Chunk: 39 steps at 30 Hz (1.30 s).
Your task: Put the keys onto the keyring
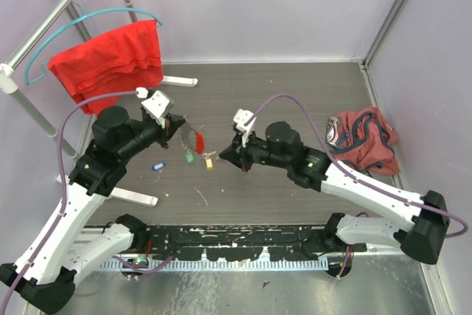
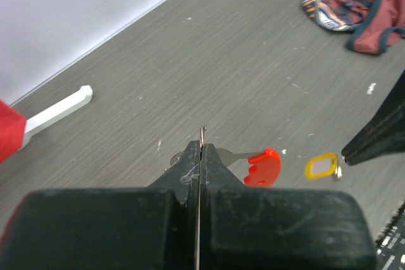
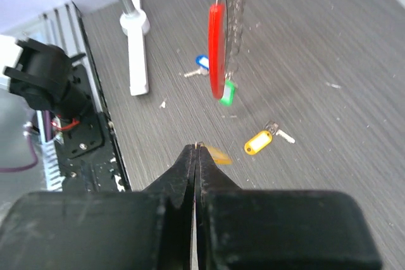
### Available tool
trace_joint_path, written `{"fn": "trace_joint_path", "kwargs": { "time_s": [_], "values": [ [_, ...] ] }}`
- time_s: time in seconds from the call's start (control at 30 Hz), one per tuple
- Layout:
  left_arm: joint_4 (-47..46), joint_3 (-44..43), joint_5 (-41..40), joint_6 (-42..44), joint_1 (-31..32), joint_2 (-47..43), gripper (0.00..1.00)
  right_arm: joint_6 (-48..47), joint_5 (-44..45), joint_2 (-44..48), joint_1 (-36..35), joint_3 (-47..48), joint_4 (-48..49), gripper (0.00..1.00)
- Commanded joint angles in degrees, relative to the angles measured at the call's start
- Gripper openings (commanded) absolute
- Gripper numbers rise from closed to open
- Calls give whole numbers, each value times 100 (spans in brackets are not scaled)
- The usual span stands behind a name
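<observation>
My left gripper (image 1: 182, 126) is shut on the thin metal loop (image 2: 202, 133) of the keyring, held above the table. The keyring's red bar (image 1: 199, 140) (image 2: 263, 167) (image 3: 216, 49) hangs from the wavy loop (image 3: 235, 4). My right gripper (image 1: 231, 154) is shut on a key with an orange tag (image 3: 217, 154), just right of the keyring. A yellow-tagged key (image 1: 209, 163) (image 2: 321, 165) (image 3: 259, 142) and a blue-tagged key (image 1: 156, 167) (image 3: 202, 62) lie on the table. A green tag (image 1: 189, 157) (image 3: 228, 92) sits right under the red bar; whether it hangs on the loop I cannot tell.
A large red cloth (image 1: 110, 57) hangs from a hanger on a white rack at the back left, with the rack's feet (image 1: 177, 80) on the table. A crumpled red and teal garment (image 1: 363, 138) (image 2: 361, 4) lies at the right.
</observation>
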<state>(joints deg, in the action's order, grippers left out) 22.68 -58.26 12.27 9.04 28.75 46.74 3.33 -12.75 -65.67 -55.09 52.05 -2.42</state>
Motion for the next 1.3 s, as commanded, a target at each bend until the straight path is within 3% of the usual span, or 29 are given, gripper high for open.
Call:
{"fn": "trace_joint_path", "kwargs": {
  "time_s": [0.0,0.27,0.47,0.67,0.93,1.27],
  "values": [
    [-206,-523,917,-225,-18,123,0,113,-542,662,176,384,-90,1],
    [-210,-1351,1490,-179,373,558,0,-237,-461,1215,209,1524,-1214,1],
    [279,-1892,292,786,1856,900,0,-632,-171,1434,209,2298,-2488,1],
    [495,-2300,154,1323,2773,1211,0,-1039,-545,1604,207,2849,-3525,1],
    [806,-2794,-174,1864,3638,1715,0,-1216,-1223,1732,214,3129,-3851,1],
    [929,-2720,-1025,2238,4320,1640,0,-1297,-1254,1593,209,3162,-3867,1]
  ]
}}
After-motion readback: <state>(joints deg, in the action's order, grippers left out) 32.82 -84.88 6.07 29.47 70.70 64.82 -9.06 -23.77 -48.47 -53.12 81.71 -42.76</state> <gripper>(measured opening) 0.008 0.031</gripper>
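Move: The yellow key hangs in the right fingers; the keyring it is meant for, gripped by the left hand, has its middle about 5 cm ahead of the right hand, 7 cm left and 5 cm above. On the table, 23 cm below the right hand, a second yellow key lies 8 cm ahead and 6 cm left, and the blue key 7 cm ahead and 20 cm left. From the left hand, the held yellow key is roughly 7 cm back, 9 cm right and 13 cm lower. The yellow key, still pinched in the right fingers, is lifted some 17 cm while carried right and back towards the robot. The keyring, kept in the left grip, follows about 16 cm right, 13 cm back and 8 cm up, closing on the key; the left hand swings some 40 degrees clockwise and tips its fingers upward. Both grippers stay shut. ##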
